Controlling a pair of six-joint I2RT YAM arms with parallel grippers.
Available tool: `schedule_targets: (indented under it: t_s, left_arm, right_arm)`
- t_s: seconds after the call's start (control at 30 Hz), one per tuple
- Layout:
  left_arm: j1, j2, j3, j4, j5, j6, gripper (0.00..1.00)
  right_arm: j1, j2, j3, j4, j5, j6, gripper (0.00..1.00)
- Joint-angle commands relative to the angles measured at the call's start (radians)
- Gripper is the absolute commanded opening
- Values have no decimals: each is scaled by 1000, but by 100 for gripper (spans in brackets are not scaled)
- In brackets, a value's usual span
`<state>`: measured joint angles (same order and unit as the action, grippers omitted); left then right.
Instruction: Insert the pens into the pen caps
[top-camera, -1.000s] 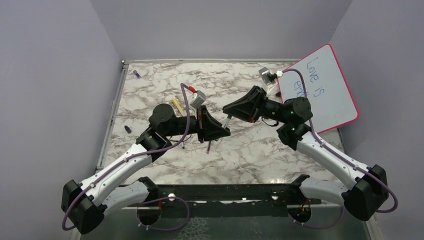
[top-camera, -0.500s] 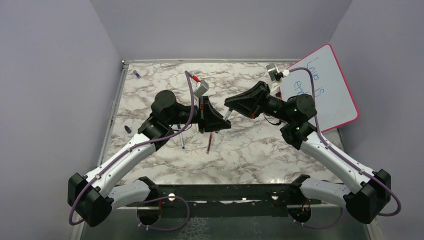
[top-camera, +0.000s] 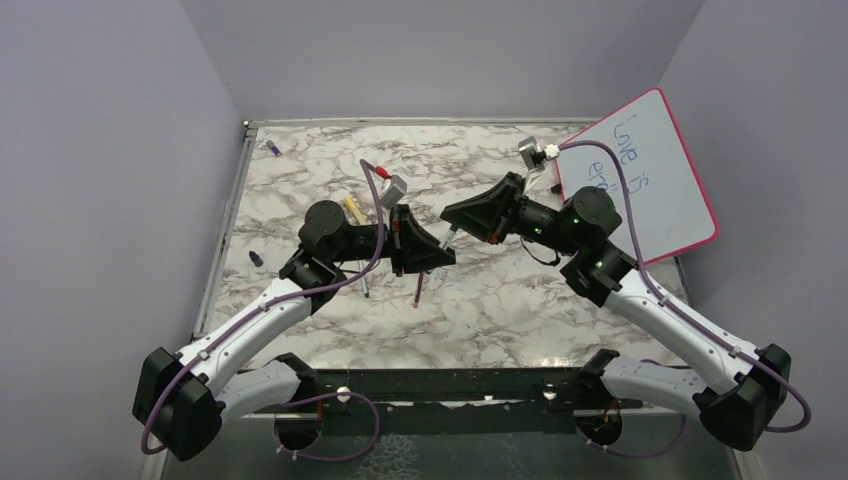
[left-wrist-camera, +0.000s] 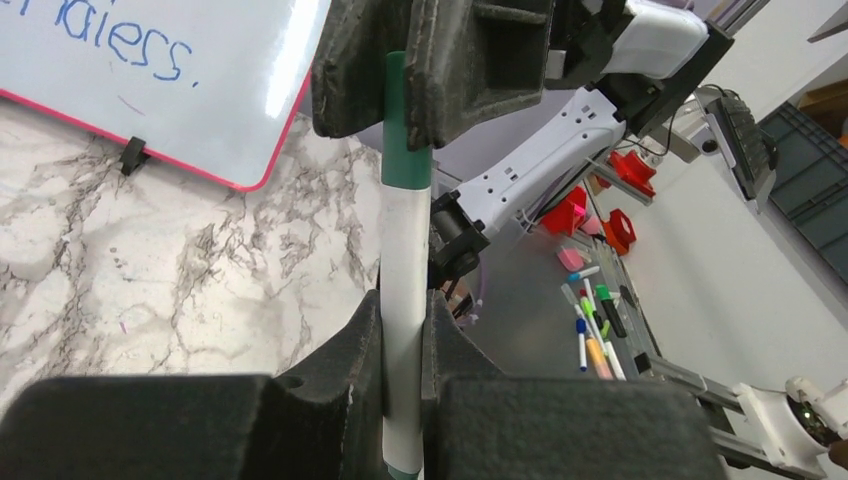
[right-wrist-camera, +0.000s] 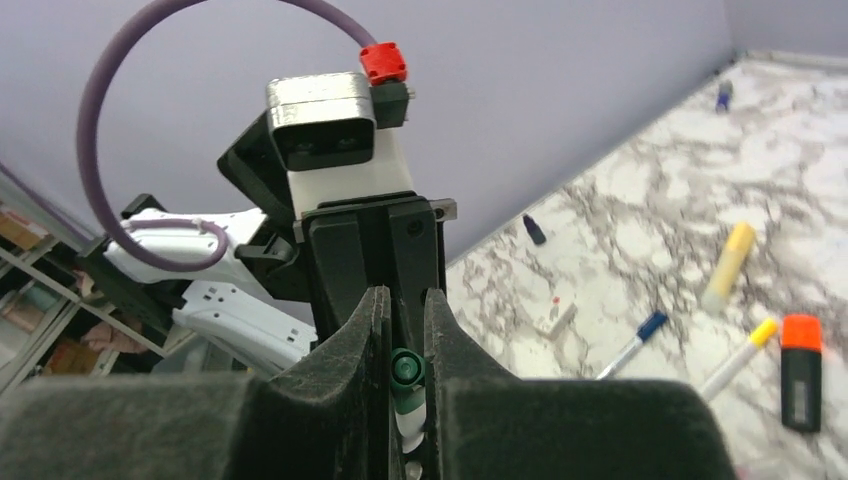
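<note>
My left gripper (left-wrist-camera: 404, 300) is shut on a white-bodied pen (left-wrist-camera: 405, 240) that stands upright between its pads. A green pen cap (left-wrist-camera: 404, 160) sits on the pen's far end, and my right gripper (right-wrist-camera: 405, 330) is shut on that cap (right-wrist-camera: 406, 372). In the top view the two grippers, left (top-camera: 443, 256) and right (top-camera: 452, 216), meet tip to tip above the table's middle. More pens lie on the marble: a yellow one (top-camera: 352, 208), a blue-ended one (top-camera: 365, 285) and a dark red one (top-camera: 418, 290). Two small blue caps, one (top-camera: 256, 258) and another (top-camera: 272, 148), lie at the left.
A pink-framed whiteboard (top-camera: 645, 175) leans at the back right. The thick black highlighter with an orange end (right-wrist-camera: 800, 370) lies beside a yellow-ended pen (right-wrist-camera: 740, 355). Purple walls close in the marble table (top-camera: 520, 310) at the left, back and right.
Both wrists swung a little toward the back right and came back. The grippers stay tip to tip, each shut on its end of the pen and cap.
</note>
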<state>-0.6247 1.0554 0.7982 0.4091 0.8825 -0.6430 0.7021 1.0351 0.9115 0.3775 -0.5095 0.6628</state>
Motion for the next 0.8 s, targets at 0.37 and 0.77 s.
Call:
schedule_targets:
  t_s: [0.37,0.77]
  left_arm:
    - [56,-24,-309,14,-300,0,1]
    - [-51,388,-80,-264,-800,-11,9]
  right_arm:
    - [56,-47,91,-375,410,-24,66]
    - [54,-92,38,-567,568,-9,66]
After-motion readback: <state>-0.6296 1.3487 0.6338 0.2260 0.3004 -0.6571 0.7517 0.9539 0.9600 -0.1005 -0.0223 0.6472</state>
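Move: The green cap on the pen in the left hand's fingers stands about 6 cm above and 3 cm ahead of the left hand, already between the right hand's fingertips. The bare marble the left hand heads for is roughly 11 cm ahead and 32 cm below it, 1 cm to its left. From the left hand, the red pen lies on the table some 8 cm ahead and 6 cm left, the black highlighter about 22 cm ahead and 9 cm left. The right fingers open wide and let go of the green cap; that hand sinks about 5 cm, then draws off to the right and forward, turning clockwise and tipping its fingers down. The left hand keeps its pinch on the pen and carries it down some 20 cm and 10 cm forward towards the bare table beside the red pen, speeding up as its fingers tip down and swing counter-clockwise. ##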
